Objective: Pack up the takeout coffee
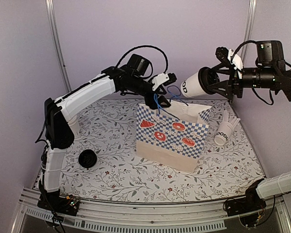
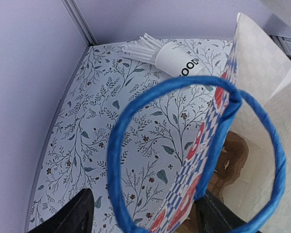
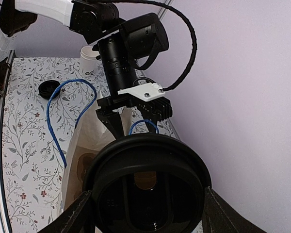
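Observation:
My right gripper (image 1: 209, 83) is shut on the takeout coffee (image 1: 191, 86), a white paper cup held sideways in the air above the back right of the checkered paper bag (image 1: 169, 138). Its black lid (image 3: 145, 160) fills the right wrist view between my fingers (image 3: 77, 211). The bag stands upright and open mid-table. My left gripper (image 1: 161, 101) hovers at the bag's top edge, jaws apart. In the left wrist view the bag wall (image 2: 203, 145) and a blue handle loop (image 2: 115, 145) lie between the fingers (image 2: 75, 213); one finger is inside the bag, the other outside.
A white cup with black lettering and white sticks (image 1: 225, 130) lies on its side right of the bag. A loose black lid (image 1: 87, 158) sits at the front left. Another white cup (image 3: 89, 56) shows behind the left arm. Lilac walls close the back.

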Motion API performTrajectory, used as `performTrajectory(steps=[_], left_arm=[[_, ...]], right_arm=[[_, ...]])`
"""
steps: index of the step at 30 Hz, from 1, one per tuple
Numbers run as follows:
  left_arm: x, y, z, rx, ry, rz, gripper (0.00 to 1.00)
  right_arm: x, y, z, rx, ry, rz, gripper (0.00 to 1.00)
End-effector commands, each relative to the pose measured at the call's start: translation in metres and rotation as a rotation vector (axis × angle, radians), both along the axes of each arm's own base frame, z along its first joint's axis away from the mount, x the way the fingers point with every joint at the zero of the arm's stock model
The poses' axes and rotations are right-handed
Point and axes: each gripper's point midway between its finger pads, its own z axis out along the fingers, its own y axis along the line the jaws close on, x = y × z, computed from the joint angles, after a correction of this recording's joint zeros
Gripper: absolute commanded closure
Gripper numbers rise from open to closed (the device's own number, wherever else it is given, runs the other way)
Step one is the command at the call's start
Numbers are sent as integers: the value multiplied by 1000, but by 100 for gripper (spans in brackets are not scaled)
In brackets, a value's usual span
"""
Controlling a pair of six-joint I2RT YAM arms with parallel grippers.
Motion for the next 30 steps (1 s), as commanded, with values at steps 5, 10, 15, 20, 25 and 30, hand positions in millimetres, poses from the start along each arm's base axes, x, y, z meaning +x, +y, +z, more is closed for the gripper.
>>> performTrajectory(steps=[5, 10, 15, 20, 25, 30], left_arm=[[-41, 6, 11, 83, -45, -25, 30], [-64, 11, 12, 122, -40, -13, 36], [-71, 17, 19, 141, -59, 26, 68], [-69, 23, 21, 164, -73, 63, 71], [-76, 24, 18, 167, -29, 64, 74], [-73, 27, 14, 180, -14, 98, 88]], right_arm=[[-11, 9, -5, 27, 52, 78, 57], [-14, 12, -10, 23, 78, 107, 56], [-22, 15, -12, 28, 102, 145, 56], [-32, 17, -13, 34, 119, 188, 56], [-45, 20, -19, 25, 142, 246, 56], [-41, 25, -46, -60, 175, 246, 57]])
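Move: The far rim of the paper bag, at the foot of its blue handle, sits some 3 cm back from the left hand's spread fingers and barely below them. The bag's opening is about 12 cm left, 3 cm ahead and 17 cm below the right hand, which holds the lidded coffee cup; the cup tray lies at the bag's bottom, 24 cm under that opening. The straw cup lies 12 cm ahead, 17 cm right and 39 cm below the right hand. Nearly closing on the bag's far rim by the handle's foot, the left fingers end up pinching the paper after the hand has drawn back some 7 cm, mostly in the first half, with a slight rise. The right hand keeps its grip on the coffee cup's lid and eases back about 4 cm, down and left, turning counter-clockwise and tipping the cup's base down towards the bag's opening. ##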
